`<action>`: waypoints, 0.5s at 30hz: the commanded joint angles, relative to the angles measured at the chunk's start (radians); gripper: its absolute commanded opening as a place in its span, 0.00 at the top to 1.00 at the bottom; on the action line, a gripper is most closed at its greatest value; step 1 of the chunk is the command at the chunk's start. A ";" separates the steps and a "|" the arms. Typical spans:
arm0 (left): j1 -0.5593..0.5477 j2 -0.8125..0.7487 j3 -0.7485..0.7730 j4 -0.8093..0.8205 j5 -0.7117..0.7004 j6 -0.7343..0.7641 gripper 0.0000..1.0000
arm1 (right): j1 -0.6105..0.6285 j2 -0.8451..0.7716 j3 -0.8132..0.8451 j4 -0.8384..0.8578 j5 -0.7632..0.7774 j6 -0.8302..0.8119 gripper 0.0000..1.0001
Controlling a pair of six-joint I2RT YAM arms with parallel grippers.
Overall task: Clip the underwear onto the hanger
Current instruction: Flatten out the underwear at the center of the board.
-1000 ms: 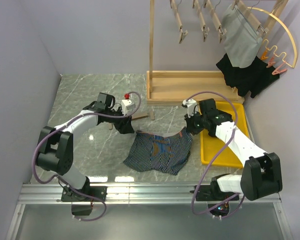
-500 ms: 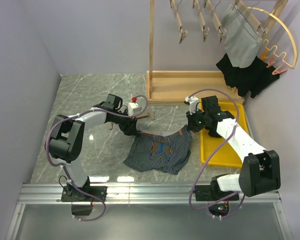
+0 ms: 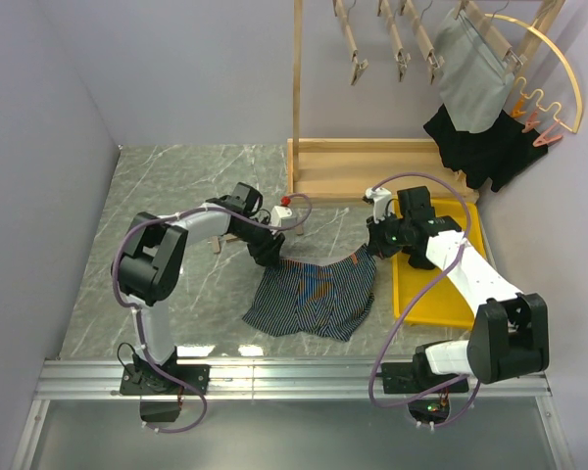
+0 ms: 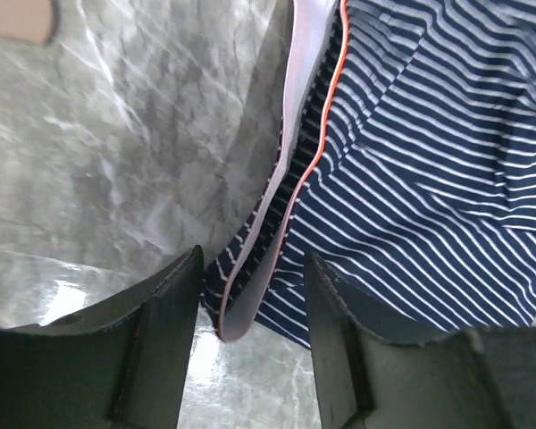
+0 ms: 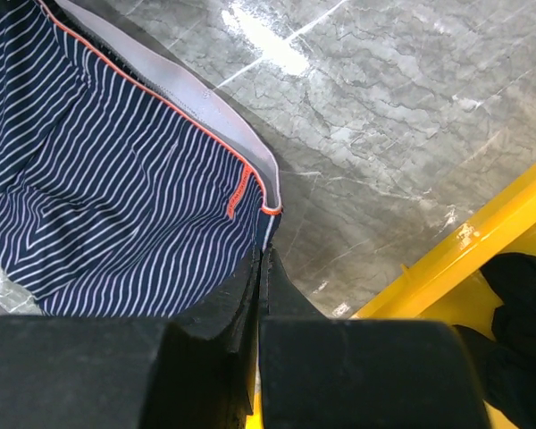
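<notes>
The navy striped underwear (image 3: 309, 299) lies spread on the marble table, its grey, orange-edged waistband toward the back. My left gripper (image 3: 270, 257) is at the waistband's left end. In the left wrist view it (image 4: 252, 268) is open, and the waistband tip (image 4: 241, 313) lies between its fingers without touching either. My right gripper (image 3: 372, 250) is shut on the waistband's right corner, which the right wrist view shows pinched at the fingertips (image 5: 262, 255). Empty wooden clip hangers (image 3: 354, 51) hang from the rack at the back.
The wooden rack's base (image 3: 372, 171) stands behind the underwear. A yellow tray (image 3: 436, 294) lies under my right arm. A grey garment (image 3: 470, 73) and black garments (image 3: 480, 147) hang at the back right. A small wooden piece (image 3: 216, 242) lies by my left arm.
My left gripper has swung right, from beside the underwear to over the waistband's left end, and its jaws have narrowed a little. The right gripper has kept its hold, barely moving.
</notes>
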 commanded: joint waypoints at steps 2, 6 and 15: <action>-0.004 0.009 0.038 -0.034 -0.029 0.021 0.47 | -0.011 -0.005 0.059 0.002 -0.023 -0.011 1.00; -0.003 -0.011 0.037 -0.051 -0.031 0.035 0.69 | -0.023 -0.022 0.064 0.000 -0.034 -0.020 1.00; 0.068 -0.224 0.222 -0.246 -0.075 -0.037 1.00 | -0.133 -0.247 0.087 0.051 -0.166 -0.020 1.00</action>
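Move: Lying between the left hand's open fingertips, the underwear's near waistband corner is about 1 cm ahead, 1 cm to the right and 1 cm below. The wooden hanger's middle is roughly 8 cm ahead and 3 cm left of that hand, 3 cm lower. From the right hand, still pinching the other corner, this left corner is about 23 cm left, 1 cm farther out and 7 cm lower; the yellow bin's middle lies some 15 cm right and 2 cm back. Closing on the left waistband corner after sinking about 1 cm, the left hand pinches it, then rises roughly 5 cm, drifting a little forward and left. The right hand keeps its grip on the other corner, waits, then lifts about 5 cm as well, edging 1.5 cm right, away from the left hand, its fingers tipping up some 10 degrees. ##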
